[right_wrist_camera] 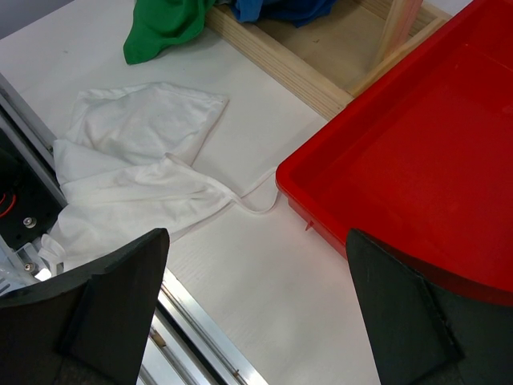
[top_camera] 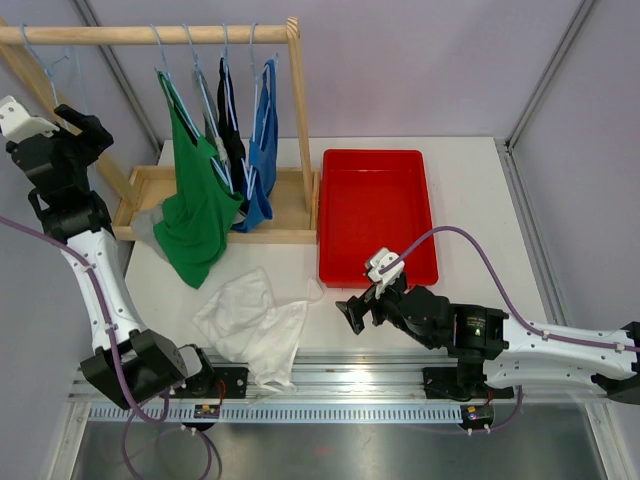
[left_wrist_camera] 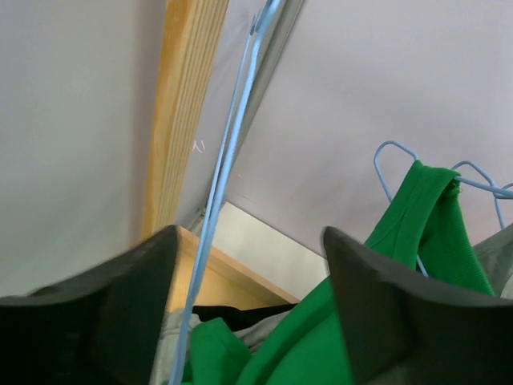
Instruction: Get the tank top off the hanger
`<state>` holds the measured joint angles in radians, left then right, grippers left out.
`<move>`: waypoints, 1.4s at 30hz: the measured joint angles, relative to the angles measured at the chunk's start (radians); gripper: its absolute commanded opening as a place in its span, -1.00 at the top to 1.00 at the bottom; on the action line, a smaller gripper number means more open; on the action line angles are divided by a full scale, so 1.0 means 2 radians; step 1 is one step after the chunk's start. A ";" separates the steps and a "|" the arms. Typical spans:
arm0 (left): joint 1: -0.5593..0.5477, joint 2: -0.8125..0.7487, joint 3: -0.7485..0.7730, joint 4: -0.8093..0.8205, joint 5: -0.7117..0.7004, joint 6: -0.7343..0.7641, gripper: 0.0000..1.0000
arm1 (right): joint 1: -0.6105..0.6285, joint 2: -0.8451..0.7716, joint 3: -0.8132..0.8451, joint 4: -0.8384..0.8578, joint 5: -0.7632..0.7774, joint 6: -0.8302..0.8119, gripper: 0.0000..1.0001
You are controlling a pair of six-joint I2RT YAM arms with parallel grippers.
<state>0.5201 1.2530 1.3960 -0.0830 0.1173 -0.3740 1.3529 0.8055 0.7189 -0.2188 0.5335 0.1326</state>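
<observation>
A white tank top (top_camera: 250,320) lies crumpled on the table near the front edge, off any hanger; it also shows in the right wrist view (right_wrist_camera: 136,160). A bare light-blue hanger (top_camera: 45,70) hangs at the left end of the wooden rack's rail (top_camera: 150,34). My left gripper (top_camera: 90,130) is raised beside it. It is open, and the hanger's wire (left_wrist_camera: 216,208) runs between its fingers, close to the left one. My right gripper (top_camera: 355,310) stands open and empty well above the table, right of the white top.
Green (top_camera: 195,210), black (top_camera: 232,130) and blue (top_camera: 262,150) tank tops hang on hangers along the rail. The rack's wooden base (top_camera: 290,236) sits at the back left. A red tray (top_camera: 378,215) lies right of it, just beyond my right gripper.
</observation>
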 measured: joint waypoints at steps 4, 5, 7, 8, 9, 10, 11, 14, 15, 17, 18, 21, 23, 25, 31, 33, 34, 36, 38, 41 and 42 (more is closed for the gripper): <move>0.000 -0.032 0.000 -0.008 -0.014 -0.009 -0.98 | 0.000 0.001 -0.005 0.006 0.000 0.000 -0.99; -0.001 -0.044 0.000 -0.011 -0.018 -0.010 -0.98 | 0.000 0.003 -0.006 0.006 0.000 0.000 -0.99; -0.005 -0.072 -0.005 -0.015 -0.026 -0.010 -0.98 | 0.000 0.010 -0.006 0.007 0.000 0.000 -0.99; -0.009 -0.090 -0.010 -0.016 -0.029 -0.011 -0.98 | 0.000 0.013 -0.006 0.008 0.000 0.000 -0.99; -0.013 -0.110 -0.017 -0.016 -0.032 -0.012 -0.98 | 0.000 0.019 -0.006 0.009 0.000 0.000 -0.99; -0.018 -0.132 -0.027 -0.016 -0.033 -0.013 -0.98 | 0.000 0.024 -0.006 0.010 0.000 0.000 -0.99; -0.025 -0.157 -0.040 -0.013 -0.035 -0.014 -0.98 | 0.000 0.030 -0.005 0.010 0.000 0.000 -0.99; -0.037 -0.234 -0.085 -0.010 -0.034 -0.020 -0.98 | 0.000 0.056 -0.002 0.014 0.000 0.000 -0.99; -0.040 -0.255 -0.097 -0.010 -0.033 -0.022 -0.98 | 0.000 0.066 0.001 0.015 0.000 0.000 -0.99; -0.043 -0.296 -0.118 -0.010 -0.026 -0.028 -0.98 | 0.000 0.090 0.012 0.018 -0.001 0.000 -0.99; -0.043 -0.311 -0.127 -0.008 -0.021 -0.032 -0.98 | 0.000 0.103 0.019 0.021 -0.002 0.000 -0.99; -0.051 -0.347 -0.166 0.005 0.017 -0.041 -0.98 | 0.000 0.146 0.044 0.033 -0.004 0.000 -0.99; -0.061 -0.362 -0.196 0.002 0.037 -0.042 -0.96 | 0.000 0.179 0.064 0.040 -0.011 0.000 -0.99; -0.075 -0.374 -0.225 -0.004 0.048 -0.038 -0.96 | 0.000 0.215 0.088 0.044 -0.016 0.000 -0.99; -0.149 -0.398 -0.267 -0.033 0.036 0.004 -0.97 | 0.000 0.366 0.178 0.063 -0.042 0.000 -0.99; -0.165 -0.398 -0.267 -0.041 0.030 0.017 -0.98 | 0.000 0.410 0.201 0.069 -0.050 0.001 -0.99; -0.171 -0.398 -0.267 -0.045 0.026 0.023 -0.98 | 0.000 0.433 0.210 0.073 -0.056 0.002 -0.99; -0.179 -0.395 -0.267 -0.053 0.019 0.033 -0.98 | 0.000 0.475 0.229 0.077 -0.069 0.007 -0.99; -0.181 -0.389 -0.267 -0.060 0.014 0.041 -0.98 | 0.000 0.509 0.241 0.078 -0.084 0.015 -0.99; -0.181 -0.384 -0.267 -0.076 0.004 0.049 -0.98 | 0.001 0.541 0.246 0.086 -0.112 0.028 -0.99; -0.181 -0.385 -0.267 -0.081 0.001 0.051 -0.98 | 0.001 0.547 0.246 0.089 -0.120 0.032 -0.99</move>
<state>0.1574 0.4839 0.8623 -0.2443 0.1184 -0.2718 1.3540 1.8996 1.2106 -0.0399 0.2928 0.1974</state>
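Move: About 20 cm to the right hand's left, 4 cm farther out and some 21 cm below it, the white tank top lies crumpled on the table; the red bin's middle is about 30 cm ahead and 8 cm right of that hand. From the left hand the tank top is roughly 20 cm back, 30 cm right and 42 cm below. The empty hanger sits some 4 cm ahead and 2 cm left of the left hand, slightly above; the green tank top's middle is 17 cm right, 4 cm ahead, 20 cm below. Sweeping left and down some 20 cm to close in over the white tank top, the right hand dips its wide-open fingers about 25 degrees further. Meanwhile the left hand opens fully and backs off from the hanger about 16 cm while rising, then swings right and sinks in front of the green tank top, turning clockwise some 20 degrees. ##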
